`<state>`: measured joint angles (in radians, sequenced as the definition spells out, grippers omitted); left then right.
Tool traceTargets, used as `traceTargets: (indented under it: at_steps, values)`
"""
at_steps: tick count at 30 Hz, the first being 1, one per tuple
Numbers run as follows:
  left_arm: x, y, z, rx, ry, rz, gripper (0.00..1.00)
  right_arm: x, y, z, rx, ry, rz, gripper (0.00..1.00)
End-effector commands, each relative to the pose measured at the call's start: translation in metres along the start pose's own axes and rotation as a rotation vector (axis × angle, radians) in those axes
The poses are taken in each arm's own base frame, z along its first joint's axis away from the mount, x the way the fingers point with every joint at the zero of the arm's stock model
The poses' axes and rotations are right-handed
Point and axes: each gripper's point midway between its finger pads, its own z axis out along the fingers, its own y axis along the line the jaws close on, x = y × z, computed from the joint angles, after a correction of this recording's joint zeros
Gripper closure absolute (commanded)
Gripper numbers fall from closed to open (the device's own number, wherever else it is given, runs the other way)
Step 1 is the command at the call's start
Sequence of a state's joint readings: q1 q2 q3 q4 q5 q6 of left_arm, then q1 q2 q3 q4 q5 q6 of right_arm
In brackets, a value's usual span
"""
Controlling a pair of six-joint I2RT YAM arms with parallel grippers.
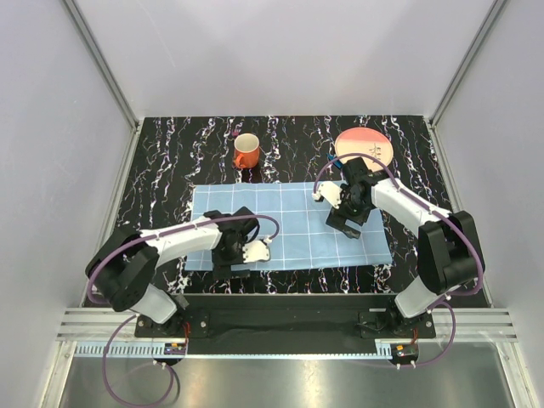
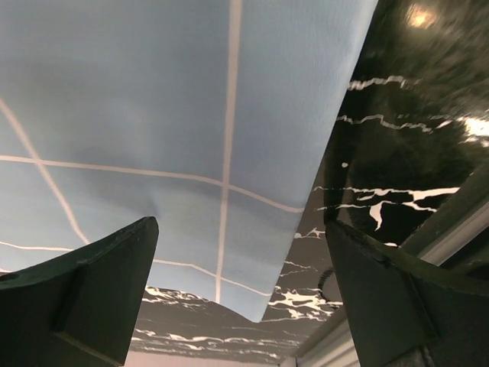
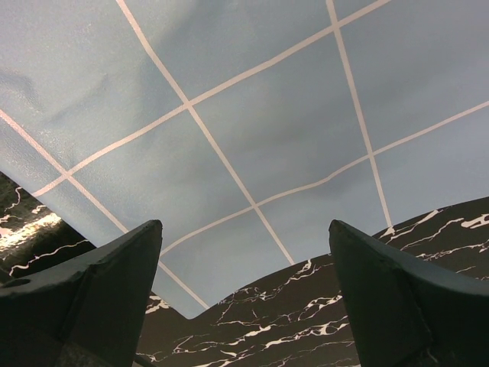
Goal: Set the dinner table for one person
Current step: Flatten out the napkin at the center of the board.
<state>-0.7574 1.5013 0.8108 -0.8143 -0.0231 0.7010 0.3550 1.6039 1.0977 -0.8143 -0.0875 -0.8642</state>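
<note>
The dinner table point(image 1: 170, 161) is a black top with white and purplish streaks. A light-blue checked mat point(image 1: 289, 221) lies flat at its middle. An orange mug point(image 1: 246, 151) stands behind the mat, and an orange and cream plate point(image 1: 364, 146) sits at the back right. My left gripper point(image 1: 228, 259) hovers low over the mat's near-left part, open and holding nothing. In the left wrist view this gripper point(image 2: 241, 229) frames a mat point(image 2: 153, 115) corner and the table point(image 2: 397, 153). My right gripper point(image 1: 344, 223) is open over the mat's right part. In the right wrist view the gripper point(image 3: 246, 225) spans the mat point(image 3: 267, 115) edge.
A small purple object point(image 1: 235, 133) lies just behind the mug. White walls with metal posts enclose the table on three sides. A metal rail point(image 1: 289, 323) runs along the near edge by the arm bases.
</note>
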Motion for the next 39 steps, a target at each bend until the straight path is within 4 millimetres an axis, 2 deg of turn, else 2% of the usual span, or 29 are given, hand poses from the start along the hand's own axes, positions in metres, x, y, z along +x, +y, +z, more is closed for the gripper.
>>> traceTargets:
  at_steps: [1,5,11,13,17,18,20,21,27,33,39]
  values:
    - [0.011,0.001,0.003,-0.028,0.047,-0.009,0.01,-0.009,-0.01,-0.015,0.041,-0.026,0.014,0.02]
    - [0.004,0.001,-0.01,-0.049,-0.027,-0.006,0.01,-0.005,-0.009,-0.015,0.043,-0.015,0.004,0.03]
    - [0.011,-0.022,-0.02,0.04,-0.046,0.023,0.01,-0.004,-0.009,-0.012,0.039,-0.005,-0.004,0.08]
    - [0.012,-0.029,-0.022,0.065,-0.052,0.023,0.07,-0.004,-0.008,-0.012,0.037,-0.007,-0.004,0.08]
    - [0.021,-0.038,-0.018,0.093,-0.026,0.009,0.42,-0.005,-0.009,-0.012,0.04,-0.012,-0.002,0.08]
    - [0.024,-0.038,-0.017,0.092,-0.022,0.009,0.59,-0.005,-0.008,-0.012,0.037,-0.012,-0.003,0.08]
    - [0.028,-0.041,-0.015,0.098,-0.011,0.006,0.82,-0.005,-0.008,-0.011,0.036,-0.013,0.001,0.08]
    - [0.03,-0.039,-0.015,0.091,-0.009,0.003,1.0,-0.005,-0.008,-0.011,0.035,-0.014,0.001,0.08]
    - [0.03,-0.019,-0.024,0.061,-0.037,-0.026,1.0,-0.006,-0.009,-0.009,0.033,-0.014,0.002,0.07]
    - [0.014,-0.004,-0.038,0.04,-0.099,-0.029,1.0,-0.01,-0.013,-0.01,0.041,-0.016,0.001,0.06]
    - [0.012,0.001,-0.03,0.061,-0.08,-0.03,1.0,-0.01,-0.013,-0.009,0.042,-0.013,0.001,0.06]
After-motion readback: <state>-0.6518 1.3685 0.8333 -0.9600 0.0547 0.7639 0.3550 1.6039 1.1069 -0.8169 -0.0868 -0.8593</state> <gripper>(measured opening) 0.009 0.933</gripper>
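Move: The napkin's near left corner lies about 10 cm to the left of the left hand and some 3 cm back, roughly 1 cm below its open fingers. The napkin's middle is some 10 cm ahead of that hand and 18 cm to its right; the mug stands about 31 cm ahead and 6 cm to its right. From the right hand the same corner is about 48 cm left, 13 cm back and 5 cm below. Left hand shuts empty fingers while drifting about 5 cm back-left over the napkin's near edge, then rises forward. ##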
